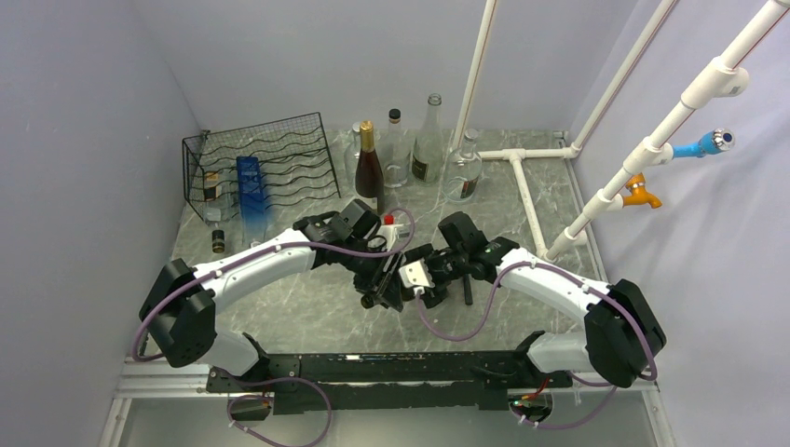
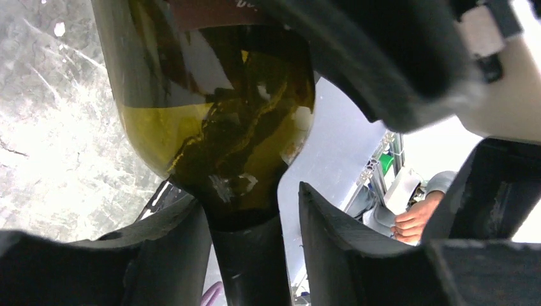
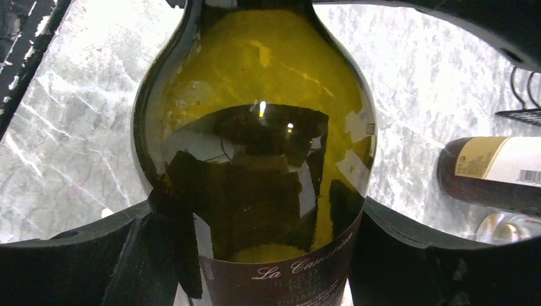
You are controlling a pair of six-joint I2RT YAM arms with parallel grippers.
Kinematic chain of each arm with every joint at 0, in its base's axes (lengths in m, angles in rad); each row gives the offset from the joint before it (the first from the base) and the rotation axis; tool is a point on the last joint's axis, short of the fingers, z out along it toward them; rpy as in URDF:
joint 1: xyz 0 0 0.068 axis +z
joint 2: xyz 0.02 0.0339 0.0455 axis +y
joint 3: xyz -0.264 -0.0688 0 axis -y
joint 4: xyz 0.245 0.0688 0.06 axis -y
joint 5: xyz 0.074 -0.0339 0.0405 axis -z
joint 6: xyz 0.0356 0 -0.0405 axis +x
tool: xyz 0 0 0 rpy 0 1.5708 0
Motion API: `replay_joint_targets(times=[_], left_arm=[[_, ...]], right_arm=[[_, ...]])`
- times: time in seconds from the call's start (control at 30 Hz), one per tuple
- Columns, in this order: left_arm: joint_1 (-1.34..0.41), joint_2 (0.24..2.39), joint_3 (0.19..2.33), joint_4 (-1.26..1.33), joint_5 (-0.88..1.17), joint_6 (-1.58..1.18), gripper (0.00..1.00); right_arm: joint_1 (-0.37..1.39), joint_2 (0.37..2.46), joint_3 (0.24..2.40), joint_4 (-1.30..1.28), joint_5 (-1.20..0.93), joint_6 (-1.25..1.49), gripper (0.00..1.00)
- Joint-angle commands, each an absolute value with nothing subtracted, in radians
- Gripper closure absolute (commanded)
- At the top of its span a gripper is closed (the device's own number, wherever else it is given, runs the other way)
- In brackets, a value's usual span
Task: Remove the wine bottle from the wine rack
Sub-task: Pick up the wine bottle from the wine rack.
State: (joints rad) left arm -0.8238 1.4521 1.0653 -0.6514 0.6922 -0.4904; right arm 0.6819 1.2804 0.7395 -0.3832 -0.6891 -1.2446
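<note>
The wine bottle [image 1: 377,296], dark green glass with a dark label, hangs off the table between my two arms, well clear of the black wire wine rack [image 1: 270,163] at the back left. My right gripper [image 1: 421,270] is shut on the bottle's body [image 3: 255,115], one finger on each side at the label. My left gripper [image 1: 373,277] is around the neck [image 2: 245,255]. Its jaws are open: one finger lies against the neck and a gap shows on the other side.
A blue bottle [image 1: 249,186] and a smaller one [image 1: 212,184] lie in the rack. Several bottles [image 1: 395,149] stand at the back. White pipes [image 1: 526,186] cross the right side.
</note>
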Motion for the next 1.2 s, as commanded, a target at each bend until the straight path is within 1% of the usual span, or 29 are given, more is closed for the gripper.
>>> replay_joint_targets(times=[0.0, 0.1, 0.3, 0.5, 0.73, 0.97, 1.17], left_arm=[[-0.826, 1.428, 1.084, -0.573, 0.745, -0.465, 0.42], [-0.825, 1.427, 1.083, -0.577, 0.748, -0.463, 0.35], [-0.821, 1.418, 1.075, -0.591, 0.740, -0.456, 0.28], [-0.803, 1.354, 1.050, -0.572, 0.719, -0.460, 0.20], [-0.779, 1.244, 0.995, -0.511, 0.718, -0.470, 0.17], [-0.758, 1.146, 0.969, -0.481, 0.685, -0.447, 0.17], [-0.754, 1.042, 0.974, -0.475, 0.572, -0.389, 0.16]], right_arm=[[0.679, 1.277, 0.775, -0.364, -0.742, -1.235, 1.00], [0.678, 1.278, 0.774, -0.364, -0.743, -1.233, 1.00], [0.668, 1.277, 0.776, -0.364, -0.757, -1.228, 1.00], [0.655, 1.272, 0.779, -0.372, -0.774, -1.225, 1.00], [0.648, 1.271, 0.781, -0.379, -0.785, -1.229, 1.00], [0.633, 1.270, 0.787, -0.385, -0.819, -1.215, 1.00], [0.603, 1.267, 0.799, -0.392, -0.876, -1.188, 1.00]])
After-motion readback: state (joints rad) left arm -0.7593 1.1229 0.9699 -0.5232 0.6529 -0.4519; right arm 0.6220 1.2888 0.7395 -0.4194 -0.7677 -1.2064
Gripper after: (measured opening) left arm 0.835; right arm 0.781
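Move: The left hand is still around the wine bottle's neck; the bottle's middle is some 9 cm to its right, 5 cm ahead and 3 cm lower, roughly at the right hand's point, between that hand's fingers. Counted from the left hand, the dark bottle stands around 33 cm ahead and 3 cm to the left, its middle about level. The hammer lies some 22 cm to the left hand's right, 12 cm ahead and 15 cm below. Nearly in place at first, the left hand spreads its already loosening fingers from half to wide open around the neck, then rises about 6 cm, drifting some 2 cm left, off the neck and away from the bottle. Its wrist tilts some 25 degrees, the fingertips swinging forward and up. The right hand keeps its grip on the bottle's body, almost still. ##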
